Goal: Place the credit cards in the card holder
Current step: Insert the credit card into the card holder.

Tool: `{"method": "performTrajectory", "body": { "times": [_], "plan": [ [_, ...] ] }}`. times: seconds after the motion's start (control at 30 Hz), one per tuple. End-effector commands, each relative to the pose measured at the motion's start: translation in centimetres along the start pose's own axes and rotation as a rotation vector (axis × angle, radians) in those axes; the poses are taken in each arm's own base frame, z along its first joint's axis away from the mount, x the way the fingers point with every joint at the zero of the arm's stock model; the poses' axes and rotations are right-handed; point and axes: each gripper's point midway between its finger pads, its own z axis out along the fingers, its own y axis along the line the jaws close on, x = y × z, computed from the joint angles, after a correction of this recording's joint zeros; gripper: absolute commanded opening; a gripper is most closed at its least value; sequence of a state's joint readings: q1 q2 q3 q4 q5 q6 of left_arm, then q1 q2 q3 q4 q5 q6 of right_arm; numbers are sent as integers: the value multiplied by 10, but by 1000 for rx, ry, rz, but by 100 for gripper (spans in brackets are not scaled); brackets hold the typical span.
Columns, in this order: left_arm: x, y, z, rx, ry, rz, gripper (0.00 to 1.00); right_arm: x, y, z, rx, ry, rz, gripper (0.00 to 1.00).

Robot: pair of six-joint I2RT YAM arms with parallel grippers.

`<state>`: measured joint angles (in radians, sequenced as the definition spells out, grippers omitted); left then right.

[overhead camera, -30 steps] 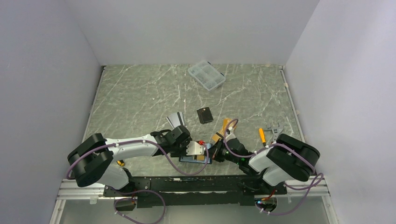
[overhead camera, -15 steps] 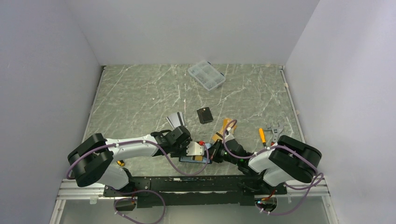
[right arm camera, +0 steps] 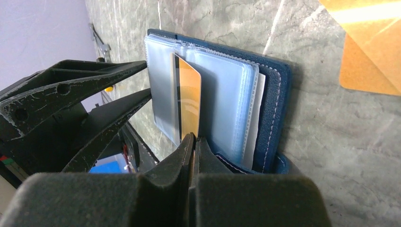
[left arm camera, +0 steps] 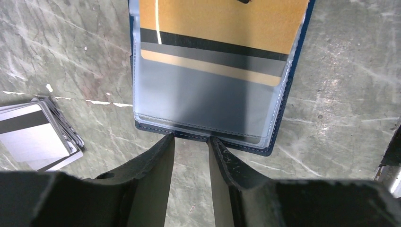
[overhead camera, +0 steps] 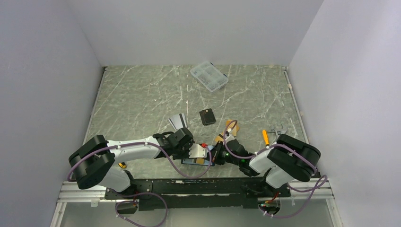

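Observation:
The navy card holder (left arm camera: 208,101) lies open on the table near the front edge, its clear sleeves up. My left gripper (left arm camera: 191,139) is open, with both fingertips touching the holder's near edge and nothing between them. My right gripper (right arm camera: 193,139) is shut on an orange-gold credit card (right arm camera: 189,99), which stands on edge partly inside a clear sleeve. The left wrist view shows that card (left arm camera: 222,23) under the plastic. In the top view the two grippers meet over the holder (overhead camera: 197,161). Silver-grey cards (overhead camera: 178,120), a black card (overhead camera: 207,116) and another orange-gold card (overhead camera: 232,126) lie further back.
A clear compartment box (overhead camera: 209,75) sits at the back of the table. An orange-handled tool (overhead camera: 265,137) and a metal tool (overhead camera: 276,130) lie behind my right arm. The silver-grey card stack (left arm camera: 38,137) is just left of the holder.
My right arm has shifted slightly left towards the holder with the card in its grip. The left arm has hardly moved.

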<state>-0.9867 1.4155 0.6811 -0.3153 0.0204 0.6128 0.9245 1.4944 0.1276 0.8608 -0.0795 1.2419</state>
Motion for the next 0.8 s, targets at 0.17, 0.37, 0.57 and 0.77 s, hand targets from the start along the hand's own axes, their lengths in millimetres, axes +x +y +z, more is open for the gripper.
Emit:
{"method": "performTrajectory", "body": {
  "times": [0.17, 0.37, 0.57, 0.77],
  "plan": [
    [39, -32, 4, 109, 137, -10, 38, 16, -36, 4, 133, 129, -73, 0],
    [36, -33, 3, 115, 119, -9, 37, 19, -35, 17, 162, 168, -76, 0],
    [22, -39, -3, 150, 37, -6, 37, 11, -35, 13, 230, 127, -117, 19],
    [15, -22, -16, 143, -5, -67, 39, 0, -31, 0, 294, 82, -167, 37]
  ]
}}
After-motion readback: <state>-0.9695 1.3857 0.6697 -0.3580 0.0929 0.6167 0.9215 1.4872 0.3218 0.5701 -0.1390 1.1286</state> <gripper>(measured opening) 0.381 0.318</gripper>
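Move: The right gripper still pinches the gold card's right edge. The clear pocket it is entering, in the card holder's left half, is centred about 6 cm to that hand's left, 1 cm ahead and 1 cm lower. From that same hand, the orange cards lie some 16 cm ahead and 10 cm right, the black cards about 21 cm ahead and 1 cm left. From the left gripper, at the holder's left edge, the pocket is roughly 6 cm right and 1 cm back. Push the gold card leftward into the clear pocket with the right gripper, about 3 cm and slightly forward, turning the hand some 5 degrees counter-clockwise; then open its fingers about a third, let go and rise slightly. Hold the half-open left fingertips against the holder's left edge, then draw them back about 1.5 cm, clear of it. ##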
